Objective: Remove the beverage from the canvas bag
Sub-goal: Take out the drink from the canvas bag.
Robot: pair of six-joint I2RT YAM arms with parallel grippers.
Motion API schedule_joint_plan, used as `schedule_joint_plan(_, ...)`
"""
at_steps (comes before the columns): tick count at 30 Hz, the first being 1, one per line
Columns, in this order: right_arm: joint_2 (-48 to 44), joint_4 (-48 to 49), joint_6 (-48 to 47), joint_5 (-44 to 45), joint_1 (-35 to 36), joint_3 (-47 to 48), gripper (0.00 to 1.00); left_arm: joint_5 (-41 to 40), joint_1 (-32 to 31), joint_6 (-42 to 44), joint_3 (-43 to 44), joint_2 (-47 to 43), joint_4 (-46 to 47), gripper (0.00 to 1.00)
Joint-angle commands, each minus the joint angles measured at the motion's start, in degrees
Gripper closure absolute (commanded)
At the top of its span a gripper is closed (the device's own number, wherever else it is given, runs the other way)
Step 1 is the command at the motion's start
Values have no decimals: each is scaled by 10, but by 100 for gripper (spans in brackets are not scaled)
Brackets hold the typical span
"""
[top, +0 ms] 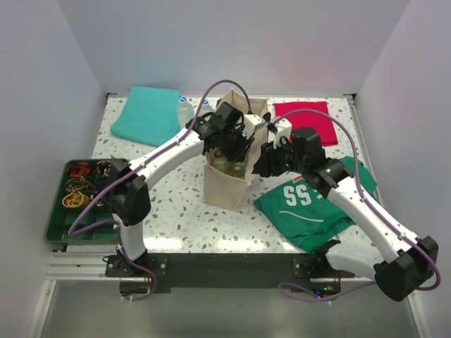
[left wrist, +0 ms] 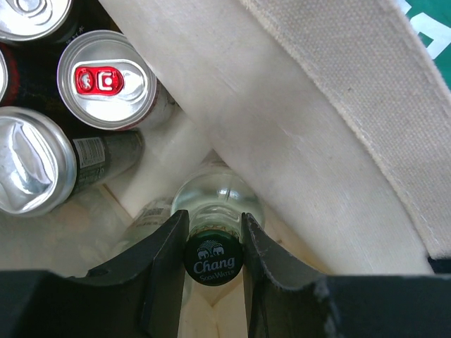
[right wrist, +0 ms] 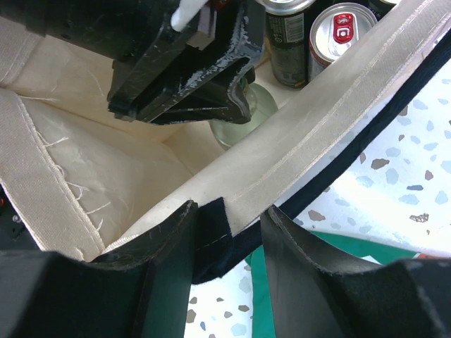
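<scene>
The canvas bag stands upright mid-table, beige with navy straps. Inside it, the beverage is a clear glass bottle with a dark green "Chang" cap, standing in a corner of the bag. My left gripper reaches down into the bag and is shut on the bottle's neck just under the cap. From the right wrist the bottle shows beneath the left gripper's fingers. My right gripper straddles the bag's rim where a navy strap is sewn on, jaws apart, one finger inside and one outside.
Several drink cans stand in the bag beside the bottle. A green jersey lies right of the bag, with a red cloth and a teal cloth at the back. A green tray of small items sits far left.
</scene>
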Motion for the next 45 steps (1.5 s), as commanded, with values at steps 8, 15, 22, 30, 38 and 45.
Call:
schedule_joint_plan(8, -12, 15, -1, 8, 2, 0, 55, -10, -2, -13, 43, -72, 0, 100)
schedule_joint_plan(15, -15, 23, 6, 10, 2, -4, 55, -9, -2, -16, 51, -87, 12, 100)
schedule_joint_plan(22, -13, 31, 8, 12, 2, -7, 55, -1, -2, -9, 85, -86, -1, 100)
schedule_joint_plan(30, -9, 32, 8, 11, 2, -6, 55, -7, -2, 0, 136, -83, -24, 100)
schedule_joint_plan(38, -3, 33, 7, 11, 3, -4, 55, -21, -2, 0, 152, -93, -21, 100)
schedule_joint_plan(45, -5, 32, 6, 16, 2, -4, 55, -28, -2, 1, 169, -107, -28, 100)
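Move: The glass soda bottle is already held by its green cap in the left fingers, with the bag's mouth centred about 6 cm above that hand and 3 cm ahead. Beside it the second glass bottle stands some 6 cm to the left and 1 cm nearer; the clustered cans are roughly 8 cm ahead and 1 cm right, 11 cm lower. From the right hand the held bottle's middle lies about 5 cm ahead, 7 cm left and 14 cm below. The green-capped bottle is drawn up by the left hand, first easing back about 1 cm as it starts to rise, then going nearly straight up past the cans towards the bag's mouth, some 9 cm in all. The fingers keep their pinch on the cap while the hand tips up slightly. The right hand stays put with the bag's right rim and dark strap between its fingers. ##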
